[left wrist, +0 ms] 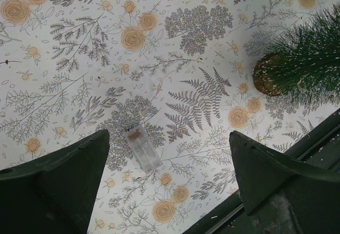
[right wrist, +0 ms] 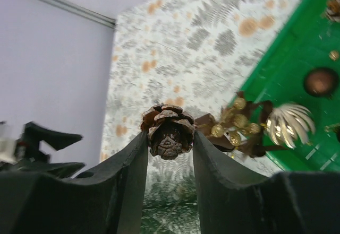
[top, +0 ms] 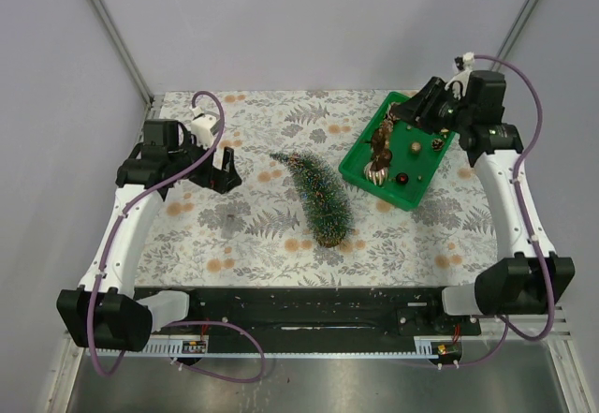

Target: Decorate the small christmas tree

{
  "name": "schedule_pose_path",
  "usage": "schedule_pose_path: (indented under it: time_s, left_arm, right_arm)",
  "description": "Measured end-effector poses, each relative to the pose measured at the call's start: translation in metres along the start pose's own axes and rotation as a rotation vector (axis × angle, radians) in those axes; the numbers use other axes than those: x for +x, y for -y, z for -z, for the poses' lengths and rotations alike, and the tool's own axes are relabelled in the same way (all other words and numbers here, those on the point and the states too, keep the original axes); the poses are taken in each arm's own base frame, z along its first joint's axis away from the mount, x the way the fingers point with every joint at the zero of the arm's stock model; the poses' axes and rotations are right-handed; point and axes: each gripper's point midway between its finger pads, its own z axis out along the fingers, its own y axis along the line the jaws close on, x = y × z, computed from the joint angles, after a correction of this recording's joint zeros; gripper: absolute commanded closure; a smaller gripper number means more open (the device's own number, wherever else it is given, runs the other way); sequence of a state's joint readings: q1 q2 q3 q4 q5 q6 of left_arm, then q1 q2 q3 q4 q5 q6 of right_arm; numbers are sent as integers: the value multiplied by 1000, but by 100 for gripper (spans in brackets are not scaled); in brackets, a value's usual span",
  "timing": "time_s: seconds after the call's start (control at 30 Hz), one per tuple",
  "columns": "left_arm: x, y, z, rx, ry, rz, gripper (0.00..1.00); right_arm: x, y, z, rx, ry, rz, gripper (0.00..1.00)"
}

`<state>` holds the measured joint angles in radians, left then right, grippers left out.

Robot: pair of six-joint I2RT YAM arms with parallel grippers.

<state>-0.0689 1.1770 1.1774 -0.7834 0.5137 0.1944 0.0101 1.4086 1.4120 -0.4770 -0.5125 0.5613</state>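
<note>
The small christmas tree lies on its side in the middle of the patterned cloth, with its wooden base toward the near edge. The left wrist view shows the tree at the right. My right gripper is shut on a brown pine cone and hangs over the far end of the green tray. Blurred green tree branches show below the cone. My left gripper stands wide open above the cloth, left of the tree, holding nothing.
A brown garland with gold beads hangs from the held pine cone. The tray holds a gold shell-shaped ornament and a brown ball. A small clear plastic box lies on the cloth under the left gripper. The black base rail runs along the near edge.
</note>
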Motion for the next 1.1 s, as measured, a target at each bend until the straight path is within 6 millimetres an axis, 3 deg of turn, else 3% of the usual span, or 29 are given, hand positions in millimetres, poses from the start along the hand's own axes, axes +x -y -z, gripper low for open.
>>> schedule_pose_path:
  time_s: [0.27, 0.37, 0.57, 0.7, 0.8, 0.97, 1.1]
  left_arm:
    - [-11, 1, 6, -7, 26, -14, 1]
    - [-34, 3, 18, -20, 79, -42, 1]
    - [-92, 24, 62, -13, 256, -141, 1]
    - [-126, 58, 101, 67, 382, -218, 1]
    - [-139, 88, 124, 172, 445, -256, 1]
    - [-152, 140, 147, 383, 493, -281, 1]
    - [-150, 190, 151, 550, 481, -359, 1]
  right_arm:
    - [-41, -114, 73, -235, 134, 156, 69]
    - [-43, -158, 96, -324, 157, 217, 69]
    - [-36, -210, 132, -449, 170, 287, 69]
    - [-27, -229, 156, -528, 160, 293, 69]
    - [-23, -242, 172, -586, 155, 291, 69]
    - [-24, -265, 199, -677, 168, 304, 69]
    - [-21, -273, 212, -713, 170, 306, 69]
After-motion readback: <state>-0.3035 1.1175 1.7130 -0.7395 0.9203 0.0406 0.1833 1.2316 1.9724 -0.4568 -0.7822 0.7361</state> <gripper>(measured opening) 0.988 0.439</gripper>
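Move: The tree's middle stands about 15 cm back, 18 cm left and some 14 cm below the right hand, which already holds the pine cone with the brown bow ornament hanging beneath. The green tray's middle is about 6 cm ahead, 4 cm right and 29 cm below that hand; the striped bauble is straight below, 3 cm left and 28 cm down. From the open left hand the pine cone is about 10 cm ahead, 38 cm right and 8 cm higher; the tree is 5 cm back, 21 cm right, 6 cm below. The pine cone, still pinched between the right fingertips with the bow ornament trailing under it, is swept up nearly 30 cm off the tray, then increasingly back and somewhat left as those fingers tip upward. The left hand, staying wide open, starts later and rises about 25 cm, then swings right and back towards the pine cone, tipping up and turning clockwise. ##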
